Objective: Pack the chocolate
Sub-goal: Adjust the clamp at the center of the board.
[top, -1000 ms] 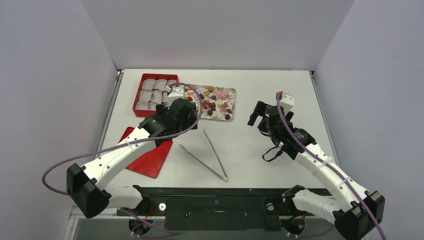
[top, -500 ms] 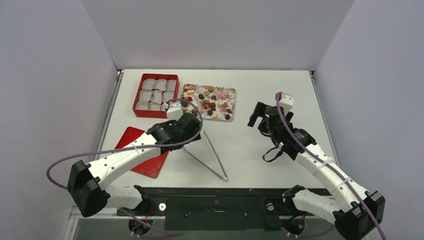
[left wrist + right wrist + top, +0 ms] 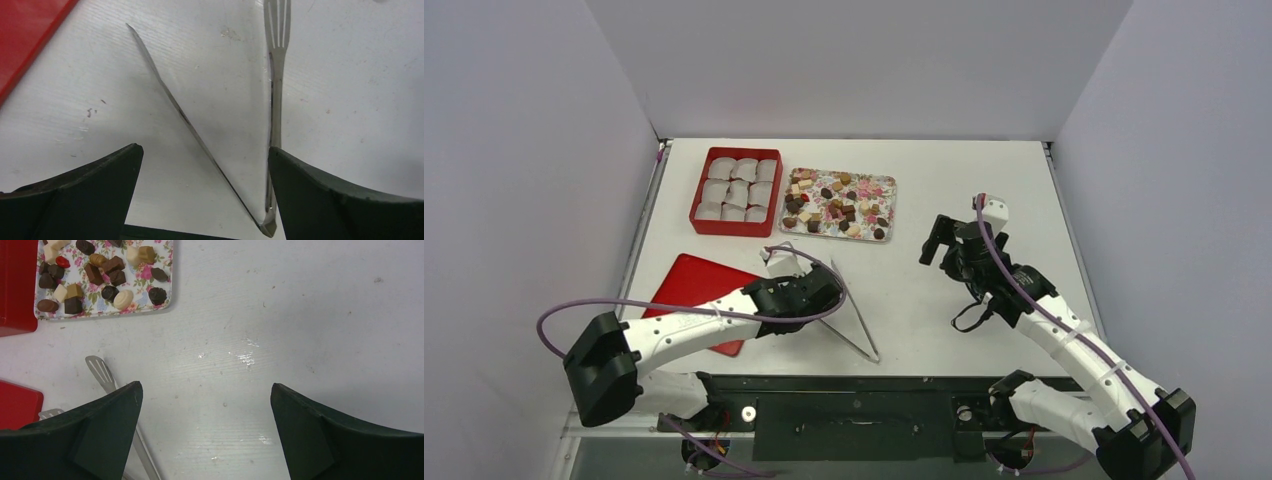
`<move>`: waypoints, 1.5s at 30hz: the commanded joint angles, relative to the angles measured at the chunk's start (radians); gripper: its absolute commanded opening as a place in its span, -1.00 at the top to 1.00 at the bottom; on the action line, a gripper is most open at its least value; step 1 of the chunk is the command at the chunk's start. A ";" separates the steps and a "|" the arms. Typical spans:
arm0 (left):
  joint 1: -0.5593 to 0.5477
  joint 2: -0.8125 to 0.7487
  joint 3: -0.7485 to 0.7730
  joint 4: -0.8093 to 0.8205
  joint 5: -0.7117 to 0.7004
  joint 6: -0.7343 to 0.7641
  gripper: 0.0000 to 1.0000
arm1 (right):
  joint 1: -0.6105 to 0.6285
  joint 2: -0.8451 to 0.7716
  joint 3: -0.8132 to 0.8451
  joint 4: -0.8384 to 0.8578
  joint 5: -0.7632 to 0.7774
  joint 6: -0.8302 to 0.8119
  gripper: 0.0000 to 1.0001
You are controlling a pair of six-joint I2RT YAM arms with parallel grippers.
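Several small chocolate (image 3: 839, 203) pieces, dark, light brown, cream and reddish, lie on a flower-print tray (image 3: 886, 185). They also show top left in the right wrist view as chocolate (image 3: 105, 272) on the tray (image 3: 167, 270). My left gripper (image 3: 822, 292) hovers open over metal tongs (image 3: 856, 325). In the left wrist view, the left gripper (image 3: 205, 155) has the tongs (image 3: 190, 122) lying spread between its fingers, hinge end by the right finger. My right gripper (image 3: 934, 240) is open over bare table, holding nothing; the right wrist view shows the right gripper (image 3: 206, 387) just right of the tongs' slotted tip (image 3: 100, 371).
A red box (image 3: 699, 190) lined with white paper cups stands left of the tray. Its red lid (image 3: 699, 295) lies flat near the left arm. Side walls close in the table on both sides.
My left arm has swung back from the red box and tray toward the near edge and lowered over the tongs. My right arm has shifted slightly nearer.
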 commanded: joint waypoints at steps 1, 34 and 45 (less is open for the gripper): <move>-0.047 0.046 0.047 0.103 -0.050 -0.177 -0.93 | 0.007 -0.041 -0.019 0.009 -0.005 -0.005 -0.90; -0.111 0.329 0.253 -0.074 -0.003 -0.355 -0.93 | 0.005 -0.131 -0.097 -0.022 0.015 0.001 -0.89; -0.122 0.341 0.215 0.010 0.029 -0.355 -0.93 | 0.006 -0.159 -0.118 -0.033 0.016 0.004 -0.89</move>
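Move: The clamp lies open in a V on the table some 8 cm below the left hand, its middle about 4 cm ahead and 2 cm to the right; its hinge end is roughly 8 cm to the right and 6 cm back. The red tray's middle is about 23 cm left and 7 cm ahead, the chocolate tray about 29 cm straight ahead. From the right hand, the clamp's middle is some 20 cm left, 5 cm back and 17 cm below. Still empty and wide open, the left hand heads for the clamp's hinge end, sweeping about 8 cm right over its legs while sinking some 3 cm, mostly early on. It turns slightly counter-clockwise and tips down a little, ending with the legs near the hinge below the gap between its fingers, no touch seen. The open right hand eases back and down about 3 cm, drifting right, away from the clamp. ##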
